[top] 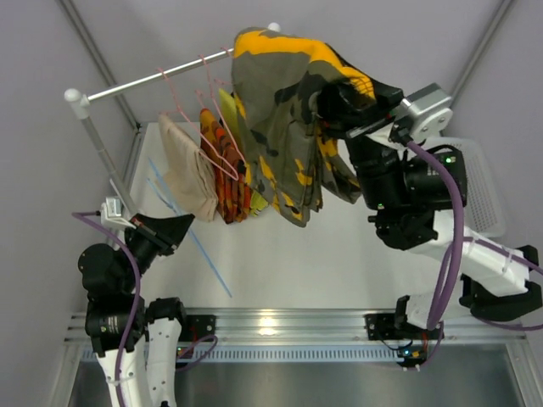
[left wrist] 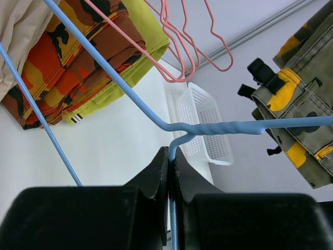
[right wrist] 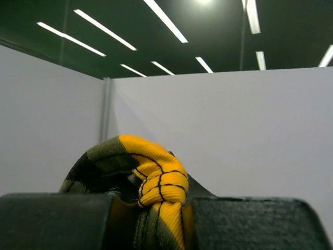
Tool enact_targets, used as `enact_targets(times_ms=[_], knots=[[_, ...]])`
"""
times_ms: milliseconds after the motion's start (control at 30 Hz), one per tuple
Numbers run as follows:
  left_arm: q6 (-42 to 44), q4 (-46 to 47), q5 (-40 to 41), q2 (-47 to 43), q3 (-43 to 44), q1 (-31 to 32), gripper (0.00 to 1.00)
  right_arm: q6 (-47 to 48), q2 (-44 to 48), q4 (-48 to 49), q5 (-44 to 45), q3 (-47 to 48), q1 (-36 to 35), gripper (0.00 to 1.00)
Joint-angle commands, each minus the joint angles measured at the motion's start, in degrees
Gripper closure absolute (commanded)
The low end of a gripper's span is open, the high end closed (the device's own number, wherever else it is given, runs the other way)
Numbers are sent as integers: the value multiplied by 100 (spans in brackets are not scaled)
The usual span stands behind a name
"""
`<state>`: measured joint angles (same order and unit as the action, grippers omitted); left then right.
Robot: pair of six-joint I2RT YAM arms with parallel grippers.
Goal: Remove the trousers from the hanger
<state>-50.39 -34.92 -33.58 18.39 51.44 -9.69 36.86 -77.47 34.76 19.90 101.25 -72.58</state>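
The camouflage trousers (top: 280, 110) hang bunched from my right gripper (top: 335, 102), lifted high beside the rail. In the right wrist view a yellow and olive fold of the trousers (right wrist: 156, 177) is pinched in that shut gripper (right wrist: 161, 224). My left gripper (top: 182, 227) sits low at the left, shut on the light-blue wire hanger (top: 210, 261). In the left wrist view the gripper (left wrist: 171, 166) clamps the hanger (left wrist: 208, 127), whose bare wires carry no cloth. There the trousers (left wrist: 307, 114) dangle at the right, behind the hanger's wire.
A clothes rail (top: 153, 76) crosses the back, carrying pink hangers (top: 182, 106), a beige garment (top: 188, 165) and an orange-red patterned garment (top: 227, 174) with a yellow-green one behind it. A white basket (top: 479, 186) stands at the right, behind the right arm.
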Motion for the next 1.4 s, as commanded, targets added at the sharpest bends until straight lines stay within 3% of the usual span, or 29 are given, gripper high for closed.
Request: enact_targets(times_ms=[0, 100, 400, 500, 633, 933, 1133, 1367], knots=[[117, 46, 10, -20, 33, 3, 100, 1130, 828, 25, 909, 115, 208, 100], [47, 38, 27, 68, 120, 3, 100, 490, 1321, -968, 1050, -175, 1322, 100], [-146, 283, -8, 402, 340, 3, 100, 1902, 2262, -1086, 2148, -1722, 3178, 100], [-225, 389, -51, 542, 305, 11, 100, 1940, 2210, -1795, 2780, -1557, 3959, 100], [-348, 547, -96, 656, 200, 3, 100, 1641, 2166, -2991, 2976, -1389, 4767, 100], [-498, 785, -149, 780, 103, 3, 100, 1553, 1639, -3231, 3003, -1872, 6895, 100], [-472, 776, -69, 797, 33, 3, 100, 1525, 1464, -3178, 2800, -1986, 7502, 100], [-559, 925, -78, 876, -29, 3, 100, 2008, 428, -2818, 3046, -2355, 8013, 100]])
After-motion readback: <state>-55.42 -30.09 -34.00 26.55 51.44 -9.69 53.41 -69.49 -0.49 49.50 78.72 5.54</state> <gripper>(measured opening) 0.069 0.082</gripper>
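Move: The white basket is the right hand's goal: about 30 cm ahead, some 42 cm to its right and 65 cm below. On the rack, the green trousers hang roughly 17 cm ahead, 21 cm to the hand's left and 40 cm below, with the orange camouflage pair about 8 cm farther left of them and 2 cm nearer. From the left hand the basket lies about 30 cm ahead, 77 cm right and 32 cm below. Swing the right hand, still pinching the camouflage trousers by the waistband, about 45 cm right towards the basket, sinking some 25 cm and reaching a little forward. Turn it clockwise roughly 100 degrees and tip it so the upward-pointing fingers end level, facing forward and right. Keep the left fingers shut on the blue hanger and ease it about 3 cm forward. ##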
